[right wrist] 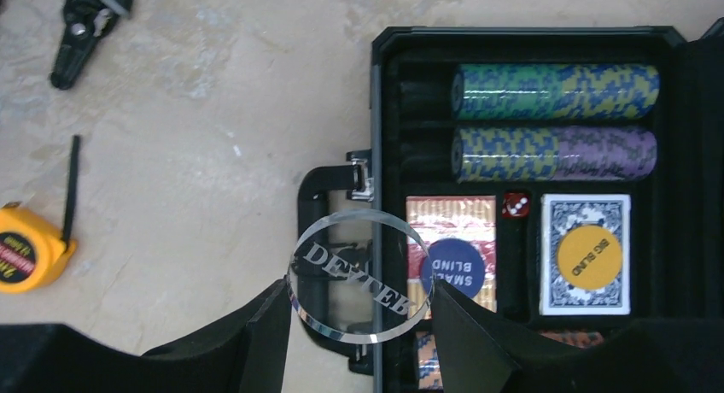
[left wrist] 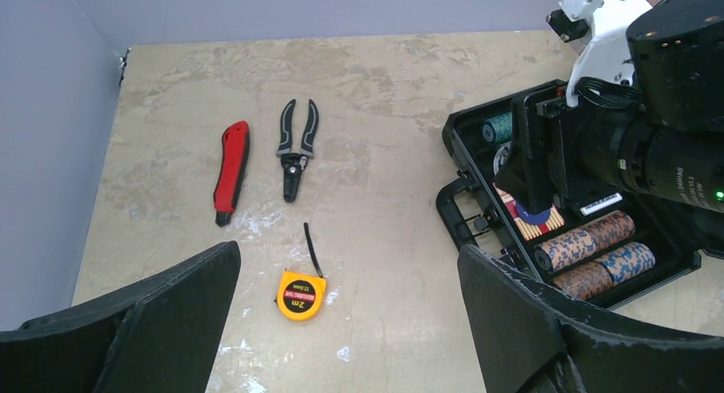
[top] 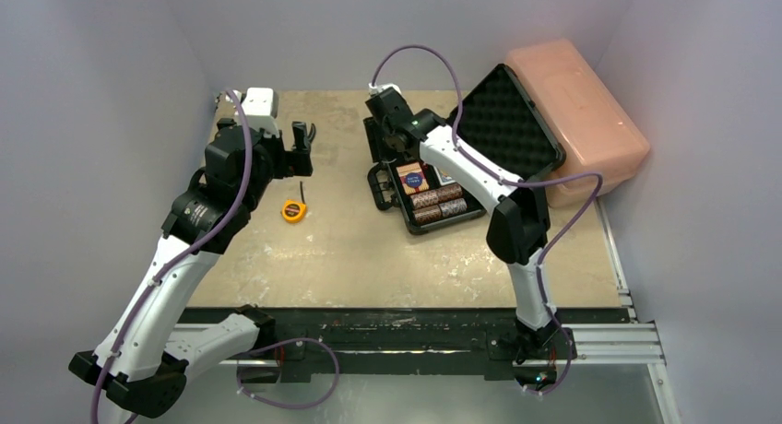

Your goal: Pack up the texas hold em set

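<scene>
The black briefcase [top: 472, 212] lies open mid-table, its egg-crate foam lid [top: 503, 120] raised. In the right wrist view its tray [right wrist: 683, 154] holds several chip rolls [right wrist: 555, 90], a red deck with a blue button [right wrist: 452, 269], a blue deck with a yellow button [right wrist: 587, 254] and a red die [right wrist: 515, 206]. My right gripper [right wrist: 362, 278] is shut on a clear round dealer button [right wrist: 341, 252], held above the case's handle [right wrist: 320, 188]. My left gripper [left wrist: 346, 325] is open and empty, above the table left of the case.
A yellow tape measure [left wrist: 300, 295] lies below my left gripper. Black pliers [left wrist: 294, 145] and a red utility knife [left wrist: 231, 169] lie farther back left. A large pink plastic box [top: 576, 111] stands behind the raised lid at the back right.
</scene>
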`<action>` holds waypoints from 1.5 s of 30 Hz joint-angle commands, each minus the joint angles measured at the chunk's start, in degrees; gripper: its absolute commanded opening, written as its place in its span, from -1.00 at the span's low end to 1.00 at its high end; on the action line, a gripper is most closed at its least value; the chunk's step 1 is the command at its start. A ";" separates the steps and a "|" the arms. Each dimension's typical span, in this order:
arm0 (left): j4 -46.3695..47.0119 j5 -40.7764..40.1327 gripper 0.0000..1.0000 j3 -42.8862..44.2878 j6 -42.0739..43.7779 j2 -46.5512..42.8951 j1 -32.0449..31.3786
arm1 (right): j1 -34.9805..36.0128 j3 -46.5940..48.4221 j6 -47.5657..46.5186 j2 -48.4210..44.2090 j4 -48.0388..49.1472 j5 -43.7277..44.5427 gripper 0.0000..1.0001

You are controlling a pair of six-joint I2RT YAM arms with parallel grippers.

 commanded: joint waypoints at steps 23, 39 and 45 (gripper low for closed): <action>2.25 0.38 1.00 -0.18 0.63 0.44 0.24 | -3.08 16.84 -8.20 14.85 -0.88 16.63 0.06; 2.25 0.64 1.00 -0.14 0.62 0.66 0.24 | -3.07 19.29 -13.58 20.52 1.49 21.41 0.08; 2.22 0.64 1.00 -0.09 0.63 0.70 0.24 | -3.05 19.72 -15.01 22.11 2.17 22.52 0.10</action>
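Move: The right hand already holds the clear dealer button over the open case's left wall. The purple chip roll lies about 10 cm ahead of it and 11 to its right, some 12 cm below; the green roll is about 14 ahead and 10 right, the small-blind card packet 1 ahead and 6 right, and the deck 4 ahead and 15 right. From the left hand the purple roll is about 23 cm ahead, 34 right and 30 below. Keeping the dealer button pinched between its fingertips, the right hand swings in over the case wall towards the left end of the purple roll, going forward faster at first and then mostly sinking, about 9 cm each way with some 5 cm to the right. On the way the wrist rolls about 25 degrees so that its left side dips, and the fingers don't open; no touch of the button on the chips or tray can be made out. ##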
